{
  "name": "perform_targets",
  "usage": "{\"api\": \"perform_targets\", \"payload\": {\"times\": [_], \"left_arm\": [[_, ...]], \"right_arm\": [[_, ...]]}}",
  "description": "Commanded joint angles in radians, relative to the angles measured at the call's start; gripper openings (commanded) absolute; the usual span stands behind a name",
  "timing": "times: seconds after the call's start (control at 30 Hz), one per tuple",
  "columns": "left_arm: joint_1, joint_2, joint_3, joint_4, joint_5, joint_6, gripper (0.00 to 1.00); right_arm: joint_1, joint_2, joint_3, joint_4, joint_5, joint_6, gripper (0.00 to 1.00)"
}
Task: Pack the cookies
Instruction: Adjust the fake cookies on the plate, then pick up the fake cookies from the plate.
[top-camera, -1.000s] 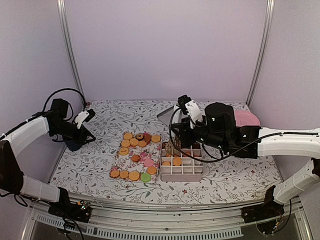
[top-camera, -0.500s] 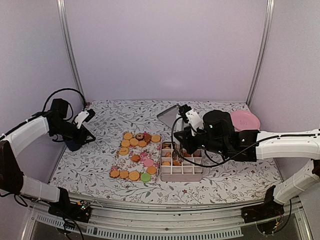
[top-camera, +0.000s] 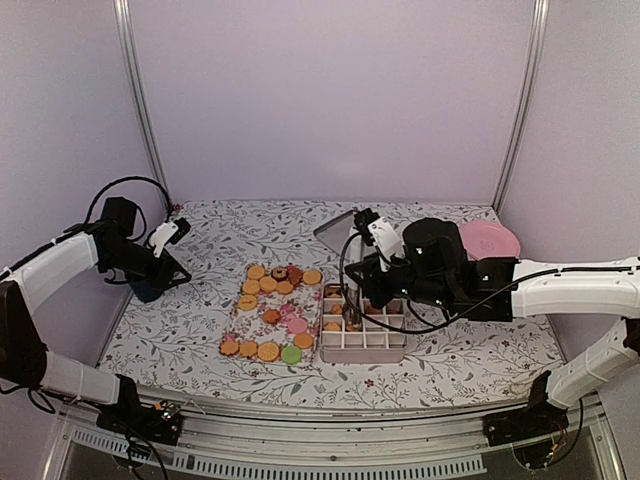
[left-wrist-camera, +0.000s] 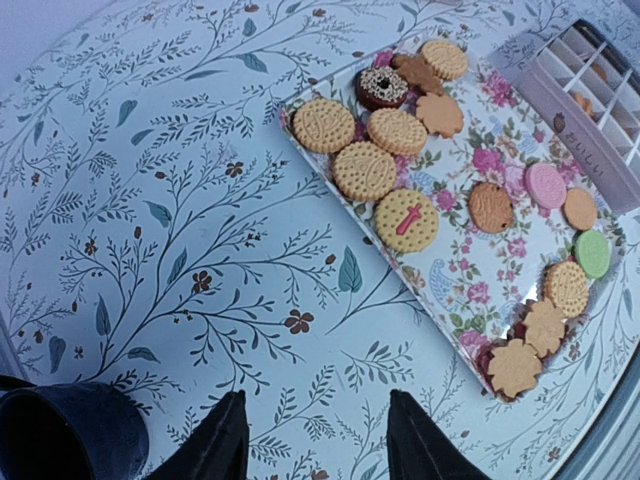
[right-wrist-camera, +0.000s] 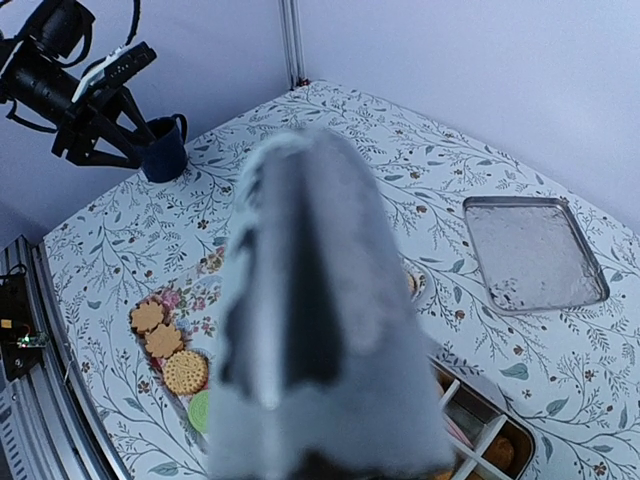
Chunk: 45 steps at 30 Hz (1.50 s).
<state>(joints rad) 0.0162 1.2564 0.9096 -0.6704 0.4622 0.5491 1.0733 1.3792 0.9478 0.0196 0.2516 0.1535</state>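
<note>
The cookies (top-camera: 270, 310) lie spread on a floral tray (top-camera: 242, 322): mostly golden rounds (left-wrist-camera: 400, 220), some pink, green and dark. A white compartment box (top-camera: 365, 342) beside the tray holds a few cookies (right-wrist-camera: 500, 452). My right gripper (top-camera: 352, 300) hangs low over the box's left cells. A blurred grey tool (right-wrist-camera: 310, 300) rises from it and fills its wrist view, hiding the jaws. My left gripper (left-wrist-camera: 315, 440) stands open and empty over bare tablecloth, left of the tray (left-wrist-camera: 480, 270).
A dark blue cup (left-wrist-camera: 70, 435) stands right by the left gripper (top-camera: 175, 272). A shallow metal tray (top-camera: 335, 232) lies behind the box. A pink plate (top-camera: 492, 238) sits at the back right, partly behind the right arm.
My right gripper has come down and slightly left onto the box's left cells, and the golden piece that hung below it no longer shows. The left arm has not moved.
</note>
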Motion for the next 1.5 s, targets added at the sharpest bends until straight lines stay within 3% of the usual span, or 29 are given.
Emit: {"api": "perform_targets", "payload": {"times": [0.0, 0.27, 0.67, 1.3, 1.47], "left_arm": [[0.006, 0.004, 0.016, 0.003, 0.008, -0.007, 0.48], [0.008, -0.011, 0.018, -0.003, -0.001, -0.008, 0.48], [0.008, -0.033, 0.017, -0.020, -0.006, -0.005, 0.48], [0.009, -0.037, 0.011, -0.020, -0.011, 0.002, 0.48], [0.008, -0.033, 0.012, -0.017, -0.010, 0.000, 0.48]], "right_arm": [[0.010, 0.034, 0.122, 0.051, -0.009, -0.030, 0.18], [0.053, 0.286, 0.364, 0.097, -0.100, -0.094, 0.30], [0.053, 0.660, 0.690, 0.086, -0.169, -0.143, 0.38], [0.017, 0.792, 0.720, 0.080, -0.213, -0.129, 0.41], [0.018, 0.784, 0.690, 0.079, -0.231, -0.105, 0.38]]}}
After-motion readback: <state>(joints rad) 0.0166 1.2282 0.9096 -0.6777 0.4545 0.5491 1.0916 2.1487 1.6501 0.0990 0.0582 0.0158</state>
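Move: The right hand holds the tongs, tips down in the box. The round brown cookie on the plate lies about 20 cm to its left, 9 cm ahead and 21 cm below; the pink cookies sit some 5 cm to the right of that cookie, and the red-marked cookie 5 cm left of it and 4 cm farther out. The box's middle is about 5 cm ahead of the hand. From the left hand, the brown cookie is roughly 18 cm right, 3 cm ahead. Right hand lifts the tongs from the box, arcs 19 cm left, then sinks towards the brown cookie, opening. ##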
